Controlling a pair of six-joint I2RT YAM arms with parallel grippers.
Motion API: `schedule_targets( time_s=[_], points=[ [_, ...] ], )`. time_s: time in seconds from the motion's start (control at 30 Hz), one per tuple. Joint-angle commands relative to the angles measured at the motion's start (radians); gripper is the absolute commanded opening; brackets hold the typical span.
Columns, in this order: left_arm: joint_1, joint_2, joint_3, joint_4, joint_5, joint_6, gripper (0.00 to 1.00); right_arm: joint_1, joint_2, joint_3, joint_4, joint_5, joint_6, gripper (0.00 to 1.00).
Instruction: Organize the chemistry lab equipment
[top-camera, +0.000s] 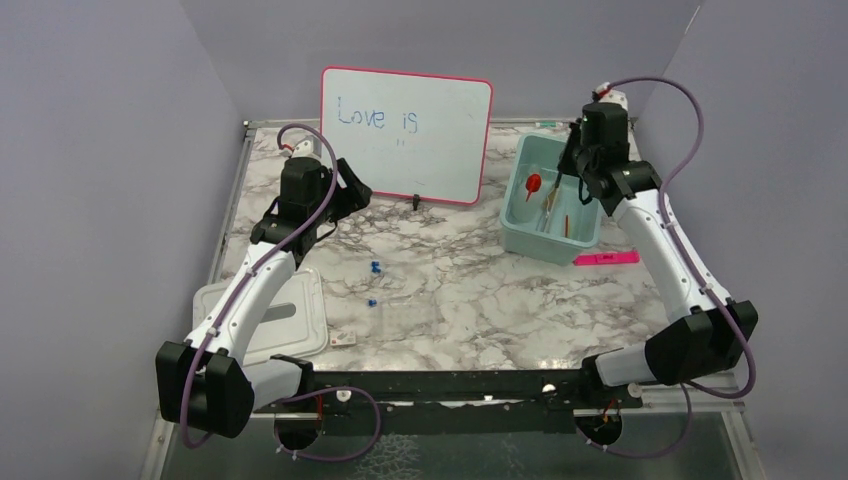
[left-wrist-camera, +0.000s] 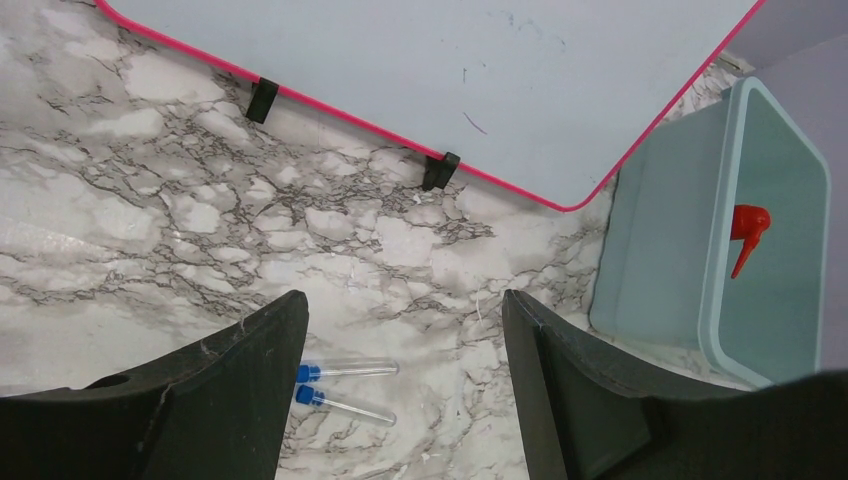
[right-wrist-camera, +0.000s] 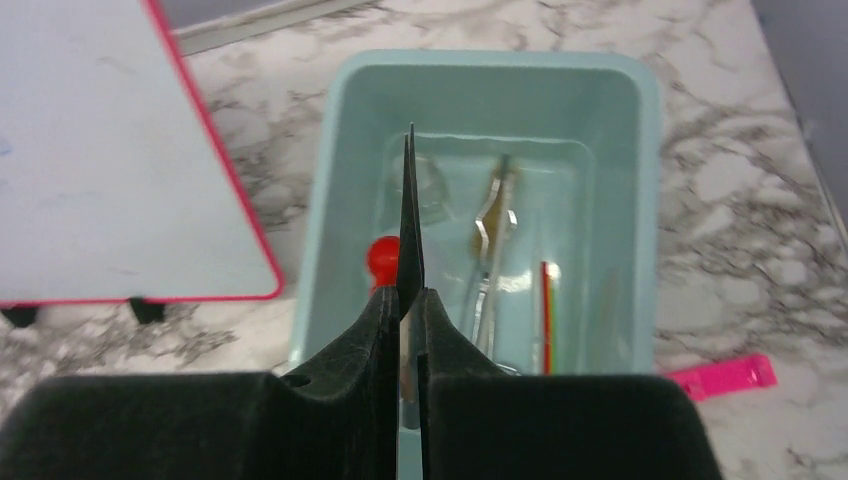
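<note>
My right gripper (right-wrist-camera: 410, 295) (top-camera: 572, 168) hangs over the teal bin (right-wrist-camera: 645, 200) (top-camera: 520, 238), shut on a thin dark-bladed tool (right-wrist-camera: 410, 215) that sticks out past the fingertips, seen edge-on. Inside the bin lie a squeeze bottle with a red nozzle (right-wrist-camera: 383, 258) (top-camera: 533, 184), a little glass beaker (right-wrist-camera: 432, 185), metal tongs (right-wrist-camera: 492, 250) (top-camera: 548, 208) and a red-handled tool (right-wrist-camera: 548, 310). My left gripper (left-wrist-camera: 402, 300) (top-camera: 352, 196) stands open above the marble table with nothing between its fingers. Two blue-capped tubes (left-wrist-camera: 345, 370) (top-camera: 375, 266) lie below it, near its left finger. A clear rack (top-camera: 405, 320) sits mid-table.
The pink-framed whiteboard (top-camera: 405, 130) (left-wrist-camera: 430, 70) stands upright at the back, left of the bin. A pink marker (top-camera: 606, 258) (right-wrist-camera: 725, 377) lies just in front of the bin. A white lid (top-camera: 290, 320) rests at the front left, with a small white item (top-camera: 343, 340) beside it.
</note>
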Motion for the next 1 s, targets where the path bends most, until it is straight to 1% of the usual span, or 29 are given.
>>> schedule_targets(
  time_s=[0.0, 0.17, 0.27, 0.6, 0.73, 0.83, 0.97],
  points=[
    [-0.005, 0.01, 0.036, 0.027, 0.029, 0.011, 0.74, -0.105, -0.002, -0.083, -0.084, -0.009, 0.099, 0.08],
    [-0.005, 0.025, 0.041, 0.029, 0.045, 0.012, 0.74, -0.153, 0.049, -0.171, -0.073, -0.011, 0.131, 0.08],
    [-0.005, 0.032, 0.043, 0.029, 0.049, 0.012, 0.74, -0.162, 0.091, -0.212, -0.036, -0.012, 0.124, 0.09],
    [-0.005, 0.046, 0.046, 0.03, 0.057, 0.014, 0.74, -0.162, 0.221, -0.215, -0.031, 0.004, 0.12, 0.13],
    [-0.005, 0.051, 0.047, 0.034, 0.059, 0.014, 0.74, -0.162, 0.232, -0.204, -0.045, 0.013, 0.119, 0.2],
    [-0.005, 0.058, 0.05, 0.038, 0.059, 0.014, 0.74, -0.162, 0.213, -0.198, -0.029, -0.039, 0.092, 0.29],
    [-0.005, 0.066, 0.059, 0.041, 0.063, 0.014, 0.74, -0.162, 0.167, -0.173, -0.046, -0.047, 0.078, 0.33]
  ],
)
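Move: The tweezers, already pinched in the right fingers, are bound for the middle of the box, about 3 cm ahead of that hand, 3 to its right and 22 below. In the box, the clamps lie some 4 cm ahead and 2 right, the red-capped bottle 3 ahead and 3 left, the coloured strips 1 back and 5 right. For the left hand, the box middle is roughly 8 cm ahead, 42 right and 15 below. The tweezers are lowered into the box by the right hand, which swings about 6 cm right early on while sinking some 18 cm past the rim. The fingers tip down nearly 30 degrees with a slight clockwise turn; the hand stops low over the clamps, then its fingers open from nearly shut to about a third, letting go. ##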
